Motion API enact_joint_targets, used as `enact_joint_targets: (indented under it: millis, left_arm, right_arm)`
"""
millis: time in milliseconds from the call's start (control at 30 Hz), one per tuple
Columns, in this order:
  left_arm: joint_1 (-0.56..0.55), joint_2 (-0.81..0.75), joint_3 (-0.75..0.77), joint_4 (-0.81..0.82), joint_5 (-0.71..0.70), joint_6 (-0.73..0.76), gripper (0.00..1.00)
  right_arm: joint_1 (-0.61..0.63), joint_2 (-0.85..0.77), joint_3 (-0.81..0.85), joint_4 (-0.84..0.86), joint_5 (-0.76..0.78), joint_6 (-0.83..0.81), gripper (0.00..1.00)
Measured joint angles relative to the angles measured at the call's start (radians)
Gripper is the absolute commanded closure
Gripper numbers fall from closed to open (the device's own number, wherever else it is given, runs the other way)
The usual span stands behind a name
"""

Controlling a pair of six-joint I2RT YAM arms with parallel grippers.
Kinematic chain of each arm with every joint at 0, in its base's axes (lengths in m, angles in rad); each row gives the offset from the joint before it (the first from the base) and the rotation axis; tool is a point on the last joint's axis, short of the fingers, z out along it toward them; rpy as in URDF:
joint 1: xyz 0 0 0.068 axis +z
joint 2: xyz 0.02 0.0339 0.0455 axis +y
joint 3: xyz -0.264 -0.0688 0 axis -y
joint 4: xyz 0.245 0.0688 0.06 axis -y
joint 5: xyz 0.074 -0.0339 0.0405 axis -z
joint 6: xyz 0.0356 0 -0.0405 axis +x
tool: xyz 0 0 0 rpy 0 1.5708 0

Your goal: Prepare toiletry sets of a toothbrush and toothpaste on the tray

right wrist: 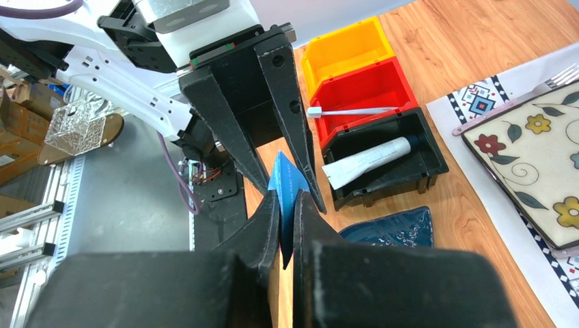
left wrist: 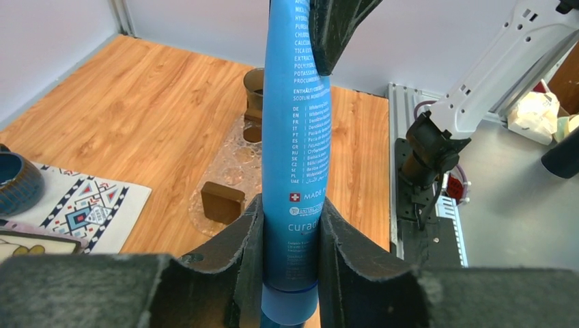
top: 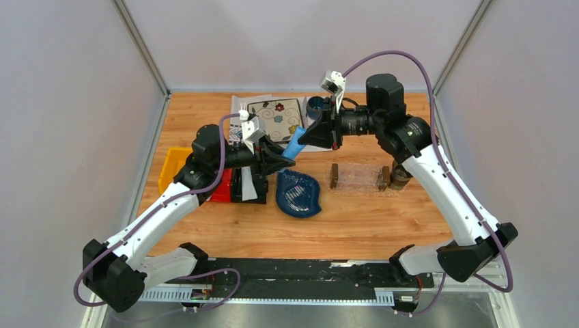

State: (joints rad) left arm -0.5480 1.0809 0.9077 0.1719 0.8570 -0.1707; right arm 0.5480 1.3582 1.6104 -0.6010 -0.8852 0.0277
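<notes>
A light blue toothpaste (top: pixel 295 147) tube hangs in the air between both arms, left of the tray (top: pixel 358 179). My left gripper (left wrist: pixel 290 205) is shut on its cap end (left wrist: pixel 297 137). My right gripper (right wrist: pixel 287 205) is shut on the flat crimped end (right wrist: pixel 285 181), facing the left gripper's fingers (right wrist: pixel 287 116). The clear tray (left wrist: pixel 232 160), with a brown block at each short end, has nothing in it. The toothbrush (right wrist: pixel 351 111) lies in the red bin (right wrist: pixel 369 89). A white-grey toothpaste (right wrist: pixel 369 158) lies in the black bin (right wrist: pixel 423 147).
A dark blue leaf-shaped dish (top: pixel 298 193) lies below the held tube. A yellow bin (right wrist: pixel 348 51) adjoins the red one. A flowered plate (top: pixel 276 117) on a patterned mat and a blue cup (top: pixel 315 106) sit at the back. A brown cup (left wrist: pixel 254 85) stands beyond the tray.
</notes>
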Motion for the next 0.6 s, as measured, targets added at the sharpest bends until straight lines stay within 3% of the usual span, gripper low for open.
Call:
enact_joint_targets:
  millis: [267,600]
  left_arm:
    - [-0.002,0.002,0.001,-0.045,-0.036,0.044,0.27]
    - [-0.002,0.008,0.029,-0.129,-0.093,0.092,0.25]
  right_arm:
    - [0.011,0.001,0.027,-0.076,0.088,-0.044,1.0]
    - [0.011,-0.029,0.023,-0.147,0.289,-0.131,1.0]
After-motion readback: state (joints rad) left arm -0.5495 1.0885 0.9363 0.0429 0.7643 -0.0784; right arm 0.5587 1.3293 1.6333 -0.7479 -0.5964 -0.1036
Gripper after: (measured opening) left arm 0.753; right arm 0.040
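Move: The blue toothpaste is held by both hands, its middle about 3 cm left of and 4 cm below the right hand, 1 cm back, and from the left hand about 1 cm ahead, 2 cm right and 3 cm up. The clear tray with wooden ends lies roughly 15 cm ahead of the right hand, 19 cm right and 37 cm below. From the right hand too, the leaf dish is some 9 cm ahead and 2 cm left, the brown glass 15 cm ahead and 31 cm right. Forward, right and down in about equal parts, some 4–5 cm in all, the right hand draws the toothpaste out of the left hand's grasp and towards the tray, keeping its pinch on the flat tail end while its fingertips dip and swing forward some 15 degrees. The left fingers open wide to let go of the cap end, that hand easing only a little forward and down. ##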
